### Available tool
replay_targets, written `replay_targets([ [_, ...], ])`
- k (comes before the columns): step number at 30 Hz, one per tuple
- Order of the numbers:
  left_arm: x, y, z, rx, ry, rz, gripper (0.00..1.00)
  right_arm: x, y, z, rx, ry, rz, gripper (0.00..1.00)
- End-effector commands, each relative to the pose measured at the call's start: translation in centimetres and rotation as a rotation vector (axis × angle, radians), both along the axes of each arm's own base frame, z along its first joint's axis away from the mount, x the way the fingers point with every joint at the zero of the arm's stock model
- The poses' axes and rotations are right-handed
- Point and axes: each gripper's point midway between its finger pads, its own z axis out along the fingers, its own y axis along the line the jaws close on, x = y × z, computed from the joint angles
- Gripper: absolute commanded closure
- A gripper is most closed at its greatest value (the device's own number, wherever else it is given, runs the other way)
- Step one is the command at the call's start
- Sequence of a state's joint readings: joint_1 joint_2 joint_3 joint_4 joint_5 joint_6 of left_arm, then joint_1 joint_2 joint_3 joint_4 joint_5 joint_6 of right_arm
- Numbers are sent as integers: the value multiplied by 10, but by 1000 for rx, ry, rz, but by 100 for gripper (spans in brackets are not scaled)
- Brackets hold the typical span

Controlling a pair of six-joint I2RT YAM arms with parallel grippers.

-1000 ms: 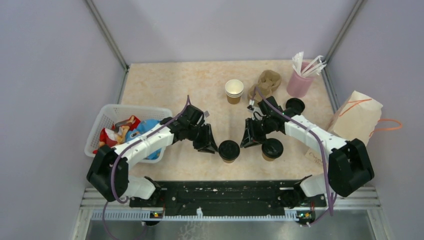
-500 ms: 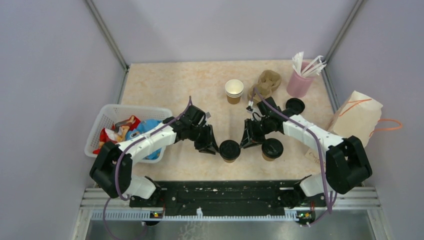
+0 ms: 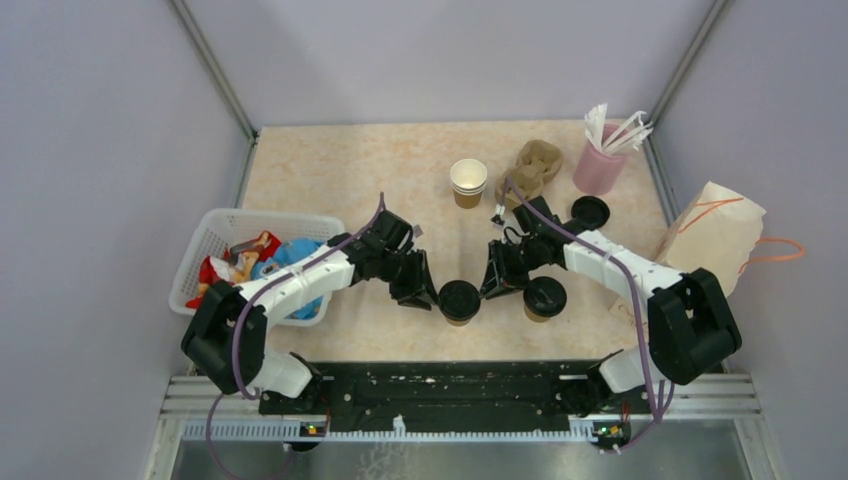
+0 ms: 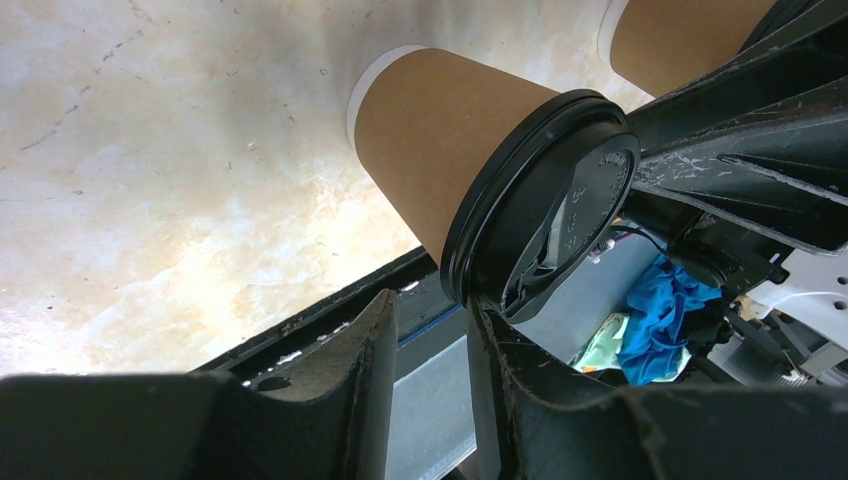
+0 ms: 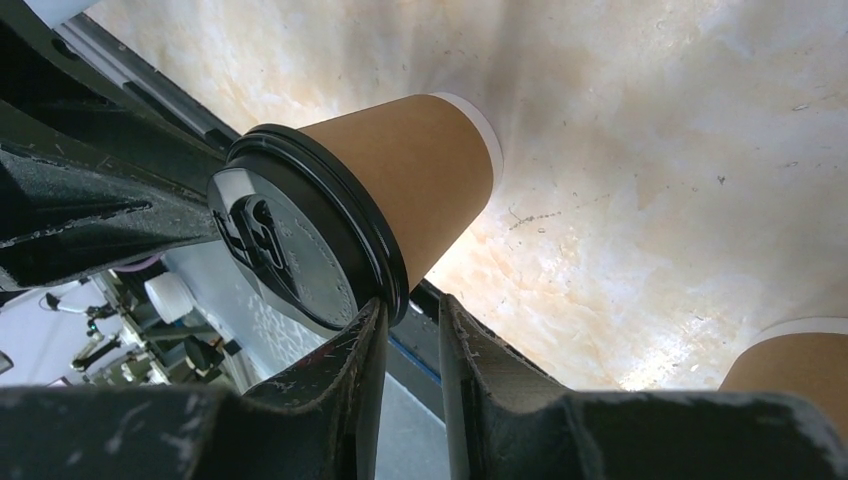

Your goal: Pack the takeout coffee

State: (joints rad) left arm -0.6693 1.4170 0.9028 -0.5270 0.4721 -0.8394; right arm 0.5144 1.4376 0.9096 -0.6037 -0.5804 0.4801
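Two brown takeout coffee cups with black lids stand near the front edge. The left cup (image 3: 459,301) sits between both grippers; the right cup (image 3: 545,297) stands beside the right arm. My left gripper (image 3: 424,296) is at the left cup's left side, open, with nothing between its fingers. In the left wrist view that cup (image 4: 440,170) leans its lid rim (image 4: 560,210) on one fingertip of the left gripper (image 4: 432,300). My right gripper (image 3: 491,284) is at the same cup's right side. In the right wrist view the cup's (image 5: 410,180) lid rim touches one finger of the empty, nearly shut right gripper (image 5: 412,303).
A stack of open paper cups (image 3: 468,182), a pulp cup carrier (image 3: 535,165), a pink cup of wrapped sticks (image 3: 600,165) and a loose black lid (image 3: 590,211) stand behind. A paper bag (image 3: 715,235) is at right, a white basket (image 3: 215,235) of items at left.
The left gripper has edged slightly right, and the right one has hardly moved. The cups have stayed in place.
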Motion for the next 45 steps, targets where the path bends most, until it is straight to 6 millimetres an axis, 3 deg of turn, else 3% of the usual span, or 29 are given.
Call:
replay_targets([
  [1,5,-5,-4,23,-12,-10,63,1,0,-9,-4,-16,7,75],
  [6,-6,9,-33,134,16,-21,64,-2,-5,-25,-35,-2,-17,74],
  [12,-21,40,-76,279,46,-26,65,-9,-23,-61,-129,18,-63,74],
  [17,-18,45,-82,317,33,-39,65,-15,-32,-73,-175,37,-65,74],
  [28,13,18,-16,211,-110,-58,56,10,-5,10,-42,-74,-6,70],
  [37,22,11,12,166,-174,-65,46,22,-15,60,-80,-189,-25,59],
  [45,28,10,40,140,-241,-59,36,7,-35,85,-108,-256,-56,52],
])
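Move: Between the two hands stands the freshly lidded coffee cup: its lid is about 5 cm to the left hand's right and 5 cm to the right hand's left, some 2 cm nearer the base than either hand and about 1 cm lower. The other lidded cup stands roughly 13 cm to the right hand's right and 1 cm back. The cup stack is about 25 cm ahead of the left hand and 7 cm to its right. Pressing down on opposite sides of the lid rim, both hands sink about 1 cm with a fingertip each. Then the right comes free, rising some 6 cm while drifting right and forward, tipping up about 10 degrees and opening partway; the left eases up, shifts forward and left about 1.5 cm, rolls its left side up roughly 10 degrees and spreads its fingers. ##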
